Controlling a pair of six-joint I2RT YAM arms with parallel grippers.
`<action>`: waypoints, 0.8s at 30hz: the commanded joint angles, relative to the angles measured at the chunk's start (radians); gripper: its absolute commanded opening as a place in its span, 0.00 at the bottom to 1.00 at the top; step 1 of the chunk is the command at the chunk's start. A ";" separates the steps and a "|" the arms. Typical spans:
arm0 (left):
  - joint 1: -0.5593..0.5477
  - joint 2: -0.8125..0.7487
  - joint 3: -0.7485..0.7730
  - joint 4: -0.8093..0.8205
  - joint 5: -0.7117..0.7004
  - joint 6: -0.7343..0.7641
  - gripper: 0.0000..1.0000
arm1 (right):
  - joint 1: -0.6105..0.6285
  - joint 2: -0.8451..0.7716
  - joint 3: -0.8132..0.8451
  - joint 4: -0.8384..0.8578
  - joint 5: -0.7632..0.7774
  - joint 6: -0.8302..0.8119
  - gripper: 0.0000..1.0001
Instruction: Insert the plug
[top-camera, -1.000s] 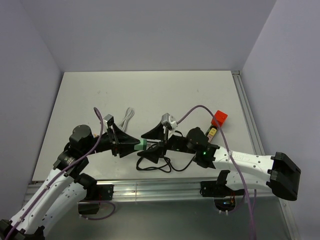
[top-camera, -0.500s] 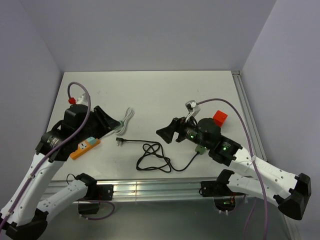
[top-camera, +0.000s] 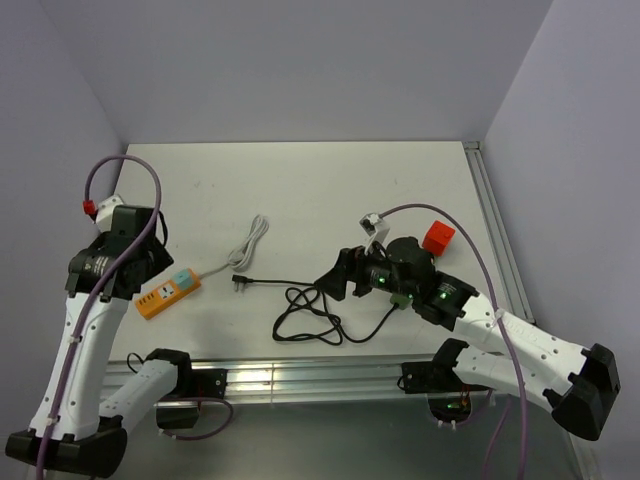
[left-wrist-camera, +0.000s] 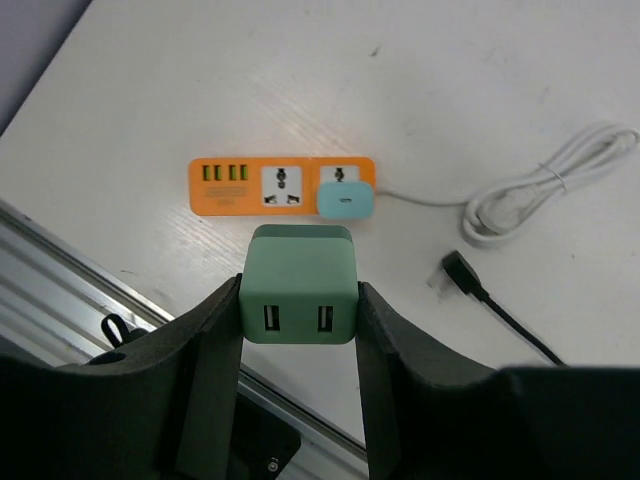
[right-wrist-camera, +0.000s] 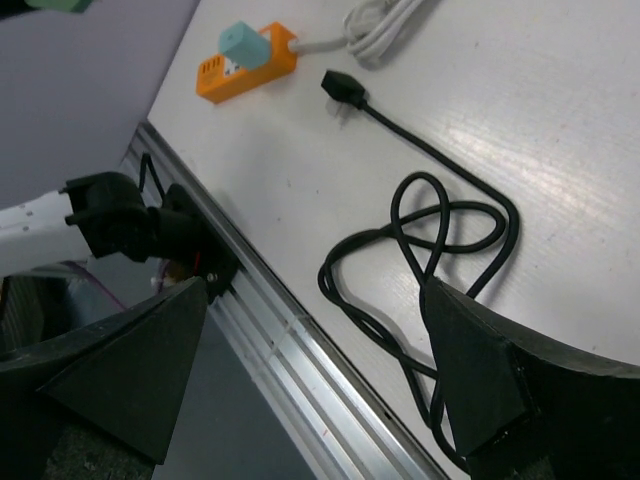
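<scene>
My left gripper (left-wrist-camera: 298, 300) is shut on a green two-port plug adapter (left-wrist-camera: 298, 285) and holds it in the air above the table. Below it lies an orange power strip (left-wrist-camera: 283, 185) (top-camera: 168, 292) with a light blue plug (left-wrist-camera: 346, 200) (right-wrist-camera: 243, 45) in its right-hand socket. In the top view the left wrist (top-camera: 135, 265) hides the adapter. My right gripper (right-wrist-camera: 315, 300) (top-camera: 335, 275) stands open and empty over the coiled black cable (right-wrist-camera: 440, 240) (top-camera: 310, 315). That cable's black plug (left-wrist-camera: 458, 272) (top-camera: 240, 281) lies loose on the table.
The strip's bundled white cord (top-camera: 250, 240) (left-wrist-camera: 540, 195) lies behind the black plug. A red cube (top-camera: 438, 236) sits at the right behind the right arm. An aluminium rail (top-camera: 300, 375) (right-wrist-camera: 290, 340) runs along the table's near edge.
The grippers were together at the centre around the green adapter. The left one has carried it left, over the power strip. The right gripper has stayed open and drawn back right.
</scene>
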 joint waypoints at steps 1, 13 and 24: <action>0.112 0.050 -0.019 0.049 0.026 0.098 0.01 | -0.021 0.022 -0.040 0.084 -0.123 0.005 0.96; 0.293 0.149 -0.215 0.187 0.172 0.029 0.00 | 0.074 0.031 -0.022 0.033 0.048 -0.129 0.96; 0.318 0.192 -0.257 0.276 0.304 0.072 0.00 | 0.098 -0.014 -0.056 0.061 0.018 -0.122 0.97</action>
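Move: The left hand still holds the green plug. The strip's free socket lies about 6 cm ahead of it, 5 cm to its left and 20 cm below. Low on the table, the cyan adapter stands some 9 cm straight ahead of the hand, and the black plug about 9 cm ahead and 16 cm to the right. The socket is roughly 50 cm left of the empty right hand and 6 cm farther out. Down goes the left hand by some 10 cm, fast at first and then easing, edging about 2 cm left and as much forward, bringing the green plug towards the free socket. The wrist tips the fingers about 15 degrees steeper and they keep their grip. The open right hand sinks roughly 4.5 cm, then rises a little while drawing back about 2 cm. ##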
